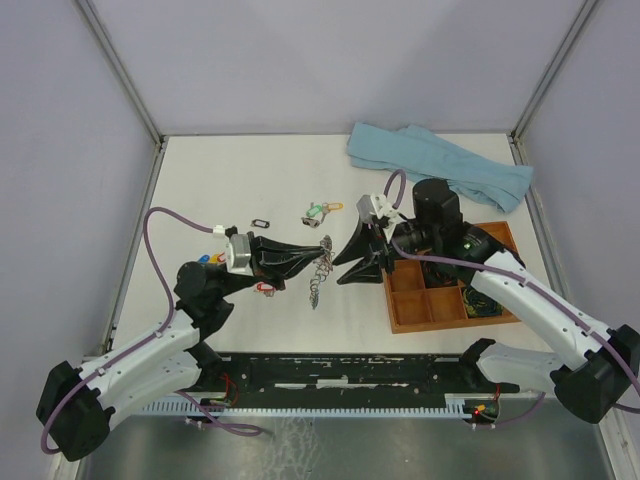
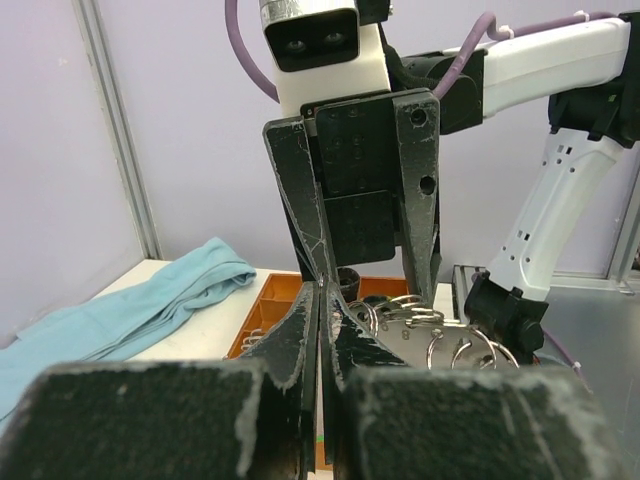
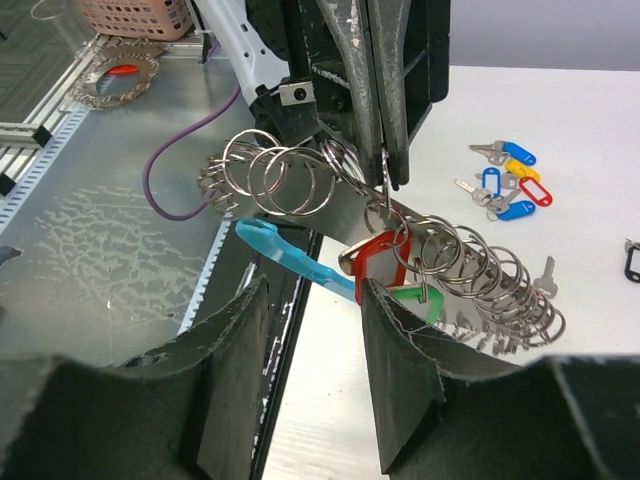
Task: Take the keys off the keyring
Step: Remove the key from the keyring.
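My left gripper is shut on the keyring, which hangs off the table as a chain of silver split rings. In the right wrist view the keyring carries a light-blue arc, a red-tagged key and a green tag. My right gripper stands open just in front, the blue arc crossing its gap and the red tag at its right fingertip. Loose keys with blue, yellow and red tags lie on the table. From the left wrist, my shut left gripper faces the right gripper's fingers.
An orange compartment tray sits under the right arm. A light-blue cloth lies at the back right. More loose keys and a small black tag frame lie behind the grippers, others by the left arm.
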You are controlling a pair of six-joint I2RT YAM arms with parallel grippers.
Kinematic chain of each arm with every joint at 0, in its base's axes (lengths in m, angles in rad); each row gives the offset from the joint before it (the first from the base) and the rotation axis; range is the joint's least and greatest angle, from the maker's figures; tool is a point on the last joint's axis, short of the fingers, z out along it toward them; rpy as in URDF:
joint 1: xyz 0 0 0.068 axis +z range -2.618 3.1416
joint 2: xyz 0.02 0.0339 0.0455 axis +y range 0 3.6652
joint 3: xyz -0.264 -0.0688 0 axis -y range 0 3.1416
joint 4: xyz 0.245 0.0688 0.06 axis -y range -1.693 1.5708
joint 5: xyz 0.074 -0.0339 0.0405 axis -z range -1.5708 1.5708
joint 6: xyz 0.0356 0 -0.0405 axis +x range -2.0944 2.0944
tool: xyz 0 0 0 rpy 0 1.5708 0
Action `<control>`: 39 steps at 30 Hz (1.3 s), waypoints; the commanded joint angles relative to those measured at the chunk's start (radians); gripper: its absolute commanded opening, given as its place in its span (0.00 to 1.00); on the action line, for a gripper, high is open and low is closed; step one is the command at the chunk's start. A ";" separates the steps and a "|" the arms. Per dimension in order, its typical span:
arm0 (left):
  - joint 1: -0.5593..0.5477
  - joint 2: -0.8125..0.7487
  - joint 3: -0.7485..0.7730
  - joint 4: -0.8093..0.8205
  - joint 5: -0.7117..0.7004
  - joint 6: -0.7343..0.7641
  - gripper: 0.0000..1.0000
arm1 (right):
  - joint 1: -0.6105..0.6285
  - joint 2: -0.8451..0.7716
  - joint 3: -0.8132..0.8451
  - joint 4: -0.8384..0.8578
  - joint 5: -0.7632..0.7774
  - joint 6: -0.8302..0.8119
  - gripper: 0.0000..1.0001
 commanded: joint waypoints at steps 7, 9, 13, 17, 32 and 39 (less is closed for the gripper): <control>-0.001 0.014 0.007 0.114 -0.037 -0.066 0.03 | 0.027 -0.013 -0.026 0.164 0.100 0.115 0.51; -0.001 0.017 0.009 0.118 -0.038 -0.069 0.03 | 0.032 -0.010 -0.031 0.185 0.113 0.130 0.51; -0.003 0.023 0.012 0.126 -0.039 -0.075 0.03 | 0.037 -0.007 -0.039 0.208 0.131 0.150 0.46; -0.006 0.027 0.013 0.127 -0.042 -0.078 0.03 | 0.043 -0.005 -0.044 0.220 0.155 0.159 0.40; -0.008 0.008 0.007 0.088 -0.040 -0.047 0.03 | 0.038 -0.011 0.009 0.096 0.198 0.088 0.04; -0.004 -0.014 0.005 0.033 -0.038 -0.007 0.03 | 0.012 -0.022 0.069 -0.049 0.198 -0.002 0.01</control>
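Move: The red-tagged key hangs on the keyring's chain of rings about 2 cm ahead of the right hand, 2 cm to its left and 1 cm higher. The green tag hangs some 2 cm farther out than the red tag and 1 cm lower. The left gripper keeps the keyring pinched, and from that hand the red-tagged key lies roughly 2 cm back, 1 cm right and 3 cm below. The right hand eases forward about 2 cm, turning 10 degrees clockwise, and shuts on the red tag; left holds. ##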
